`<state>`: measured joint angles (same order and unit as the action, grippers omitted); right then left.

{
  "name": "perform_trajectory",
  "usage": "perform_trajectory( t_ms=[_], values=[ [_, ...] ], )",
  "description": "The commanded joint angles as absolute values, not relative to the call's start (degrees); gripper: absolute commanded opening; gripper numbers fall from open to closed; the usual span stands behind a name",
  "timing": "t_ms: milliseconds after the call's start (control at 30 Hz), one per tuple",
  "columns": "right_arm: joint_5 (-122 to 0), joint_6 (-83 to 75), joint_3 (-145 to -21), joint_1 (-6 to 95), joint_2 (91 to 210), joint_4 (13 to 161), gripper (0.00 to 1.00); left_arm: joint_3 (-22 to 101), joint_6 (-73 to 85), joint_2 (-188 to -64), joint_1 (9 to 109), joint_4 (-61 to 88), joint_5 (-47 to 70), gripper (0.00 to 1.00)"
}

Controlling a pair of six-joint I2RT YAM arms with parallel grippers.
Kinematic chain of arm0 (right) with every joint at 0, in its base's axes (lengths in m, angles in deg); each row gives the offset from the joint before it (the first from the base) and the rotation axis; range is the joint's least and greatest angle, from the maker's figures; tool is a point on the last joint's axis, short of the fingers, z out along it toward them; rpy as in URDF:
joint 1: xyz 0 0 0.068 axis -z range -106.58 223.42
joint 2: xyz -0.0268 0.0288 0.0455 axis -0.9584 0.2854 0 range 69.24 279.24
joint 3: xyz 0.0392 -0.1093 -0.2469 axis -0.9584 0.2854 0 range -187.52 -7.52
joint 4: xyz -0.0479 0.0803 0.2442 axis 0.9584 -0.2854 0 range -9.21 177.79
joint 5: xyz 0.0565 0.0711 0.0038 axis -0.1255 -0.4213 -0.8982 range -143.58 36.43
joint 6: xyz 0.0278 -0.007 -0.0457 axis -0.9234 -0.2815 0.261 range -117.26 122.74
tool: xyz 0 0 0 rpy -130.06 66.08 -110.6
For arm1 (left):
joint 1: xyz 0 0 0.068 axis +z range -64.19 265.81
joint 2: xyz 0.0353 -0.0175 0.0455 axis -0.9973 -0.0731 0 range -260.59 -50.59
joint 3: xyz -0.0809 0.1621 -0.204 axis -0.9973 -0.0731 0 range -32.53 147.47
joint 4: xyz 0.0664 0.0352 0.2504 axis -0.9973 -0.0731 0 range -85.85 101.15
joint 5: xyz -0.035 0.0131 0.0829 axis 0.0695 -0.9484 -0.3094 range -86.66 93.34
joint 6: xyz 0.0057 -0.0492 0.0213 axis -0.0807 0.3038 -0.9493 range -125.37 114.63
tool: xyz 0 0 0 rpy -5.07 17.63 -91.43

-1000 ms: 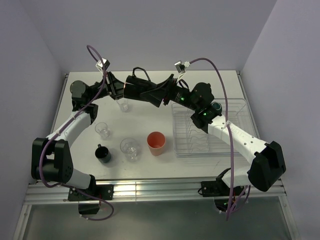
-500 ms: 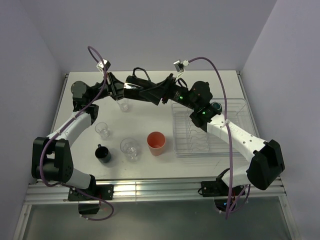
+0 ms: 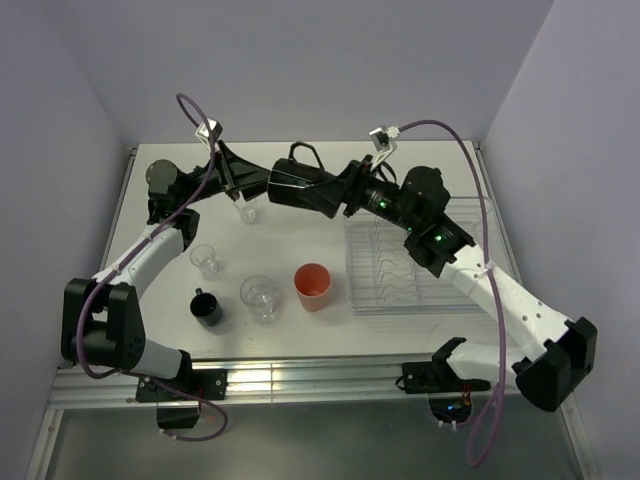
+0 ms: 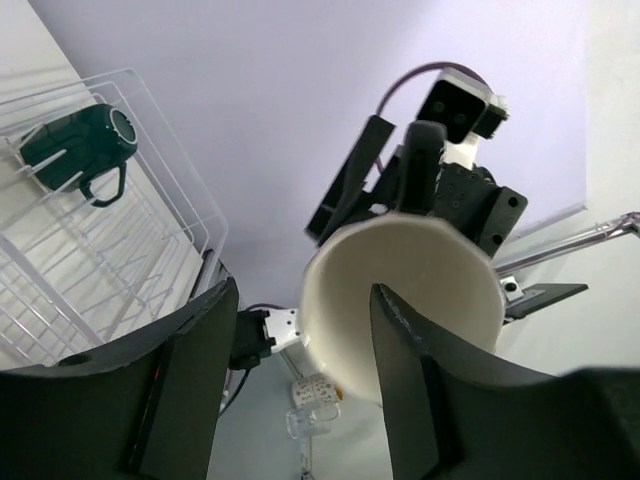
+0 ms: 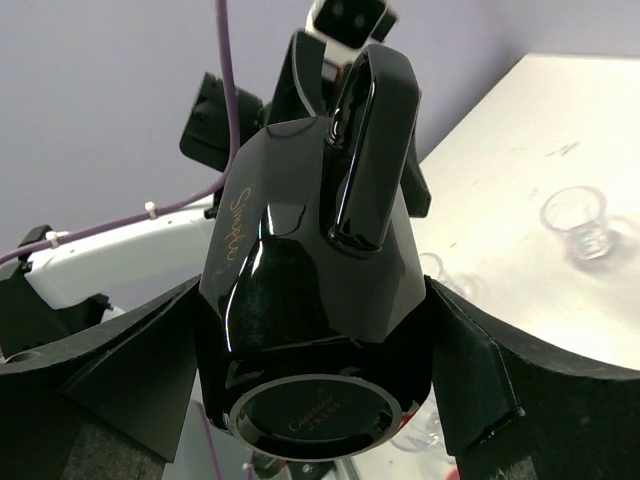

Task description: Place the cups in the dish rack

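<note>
A black mug with a cream inside hangs in the air over the back of the table, lying sideways. My right gripper is shut on its base end; in the right wrist view the mug fills the gap between the fingers, handle up. My left gripper is open at the mug's mouth; one finger stands before the cream opening, the other outside the rim. The dish rack lies at the right and holds a dark green mug.
On the table stand a salmon cup, a small black mug and three clear glasses. The last glass sits under the left arm. Walls close the table's left, back and right.
My left gripper has opened off the mug's rim. My right gripper has closed on the mug's base, and the right arm has swung a little to the right with it.
</note>
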<state>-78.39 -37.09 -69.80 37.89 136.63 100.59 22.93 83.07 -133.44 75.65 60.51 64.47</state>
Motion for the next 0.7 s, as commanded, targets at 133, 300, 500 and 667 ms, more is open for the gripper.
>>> perform_trajectory(
  t_ms=[133,300,500,667],
  values=[
    [-69.9,-29.9,-75.9,44.1,127.9,85.3,0.00,26.7,66.2,-129.7,78.4,40.0,60.1,0.62],
    [-59.3,-22.9,-81.3,52.4,125.2,63.9,0.00,33.8,48.2,-127.7,79.4,12.0,47.0,0.62],
    [-42.3,-16.4,-89.1,64.3,128.9,44.6,0.00,32.1,43.3,-121.6,78.3,-3.9,36.9,0.63],
    [-35.9,-15.7,-90.1,69.4,134.1,39.5,0.00,29.4,38.9,-116.6,76.8,-10.0,34.3,0.63]
  ],
)
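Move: The right hand holds the black mug up on its side. The dish rack's middle lies about 28 cm to its right, 10 cm ahead and some 35 cm below; the green mug already in the rack is about 29 cm right and 14 cm ahead. The orange cup stands 4 cm back and 2 cm to the left, far below. From the left hand, already open, the rack is some 37 cm right, 6 cm ahead and 32 cm down. Keeping its grip on the black mug's base end, the right hand sweeps quickly right, about 30 cm, drifting forward and sinking some 7 cm to come high over the rack; the wrist swings about 60 degrees clockwise and tips the fingers downward. The left hand, open throughout, goes forward and left away from the mug, then draws back while still going left and down, its fingers tipping down and counter-clockwise. ##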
